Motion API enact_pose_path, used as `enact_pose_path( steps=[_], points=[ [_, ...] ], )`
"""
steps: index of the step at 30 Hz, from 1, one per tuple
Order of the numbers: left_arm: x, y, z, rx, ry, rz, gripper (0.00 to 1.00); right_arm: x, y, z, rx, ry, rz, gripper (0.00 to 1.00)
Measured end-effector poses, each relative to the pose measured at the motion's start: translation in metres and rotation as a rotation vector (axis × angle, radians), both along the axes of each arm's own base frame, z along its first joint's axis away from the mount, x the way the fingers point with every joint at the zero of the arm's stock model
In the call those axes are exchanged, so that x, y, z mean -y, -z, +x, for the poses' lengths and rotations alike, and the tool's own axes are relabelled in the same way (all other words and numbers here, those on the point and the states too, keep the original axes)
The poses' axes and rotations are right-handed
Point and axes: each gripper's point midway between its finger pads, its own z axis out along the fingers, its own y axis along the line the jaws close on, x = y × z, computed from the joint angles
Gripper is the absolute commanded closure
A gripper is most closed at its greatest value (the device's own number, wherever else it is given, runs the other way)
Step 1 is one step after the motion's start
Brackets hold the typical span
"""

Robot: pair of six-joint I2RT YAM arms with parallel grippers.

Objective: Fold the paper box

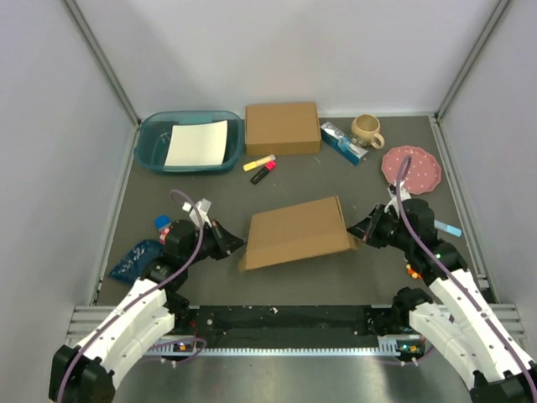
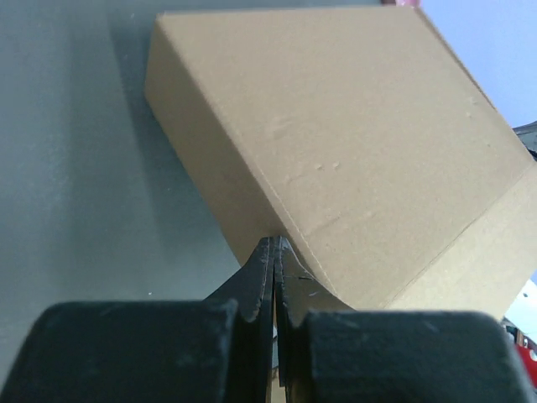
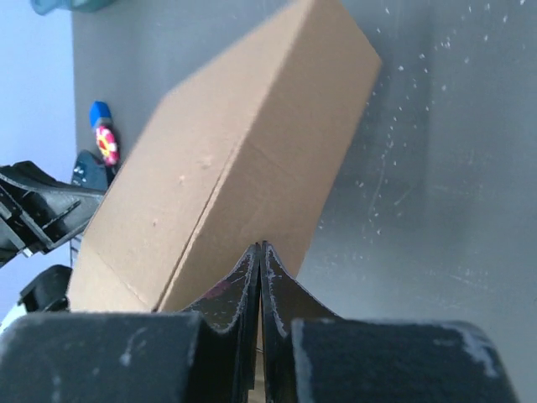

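Observation:
The paper box (image 1: 298,232) is an open brown cardboard box held askew above the middle of the dark table. My left gripper (image 1: 237,243) is shut, its tips pinching a flap at the box's left end. My right gripper (image 1: 354,228) is shut too, pinching a flap at the box's right end. In the left wrist view the box (image 2: 336,143) fills the frame above the closed left gripper (image 2: 275,239), which pinches a flap. In the right wrist view the closed right gripper (image 3: 260,245) holds the box (image 3: 226,159) by a flap. A thin cardboard flap sits between each pair of fingers.
At the back stand a teal basin (image 1: 147,147) holding a white sheet, a smaller brown cardboard box (image 1: 282,128), a yellow marker (image 1: 258,162), a red marker (image 1: 263,173), a blue-white carton (image 1: 344,143), a beige mug (image 1: 367,129) and a pink plate (image 1: 411,168). A blue packet (image 1: 134,259) lies near left.

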Motion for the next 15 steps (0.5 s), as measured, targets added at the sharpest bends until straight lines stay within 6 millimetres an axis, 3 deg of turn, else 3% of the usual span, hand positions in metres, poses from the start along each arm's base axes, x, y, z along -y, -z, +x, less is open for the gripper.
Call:
enact_pose_path(
  steps=[5, 15],
  points=[
    [0.002, -0.030, 0.003, 0.040, 0.006, -0.015, 1.00, 0.002, -0.024, -0.002, 0.040, 0.006, 0.011, 1.00],
    [0.005, -0.080, 0.012, 0.125, -0.002, -0.054, 1.00, 0.008, -0.022, -0.019, -0.010, 0.010, -0.003, 1.00]
  ],
)
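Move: The paper box is already tilted up between the two shut grippers: its middle lies about 14 cm to the right, 6 cm ahead and 3 cm below the left hand, and about 13 cm to the left, 4 cm ahead and 6 cm below the right. On the table 11 cm below the left hand, the pink marker is some 26 cm ahead and 5 cm right. The pink plate sits about 26 cm ahead of the right hand, 19 cm to its right and 15 cm lower. Shut fingertips stay against the box's two side walls near its flap edge, one gripper at each side, and keep carrying that edge up. The left hand does most of the work, rising steadily about 8 cm with a slight upward tip of the fingers; the right rises only some 2 cm, early on, then eases back about 2 cm towards its base. ##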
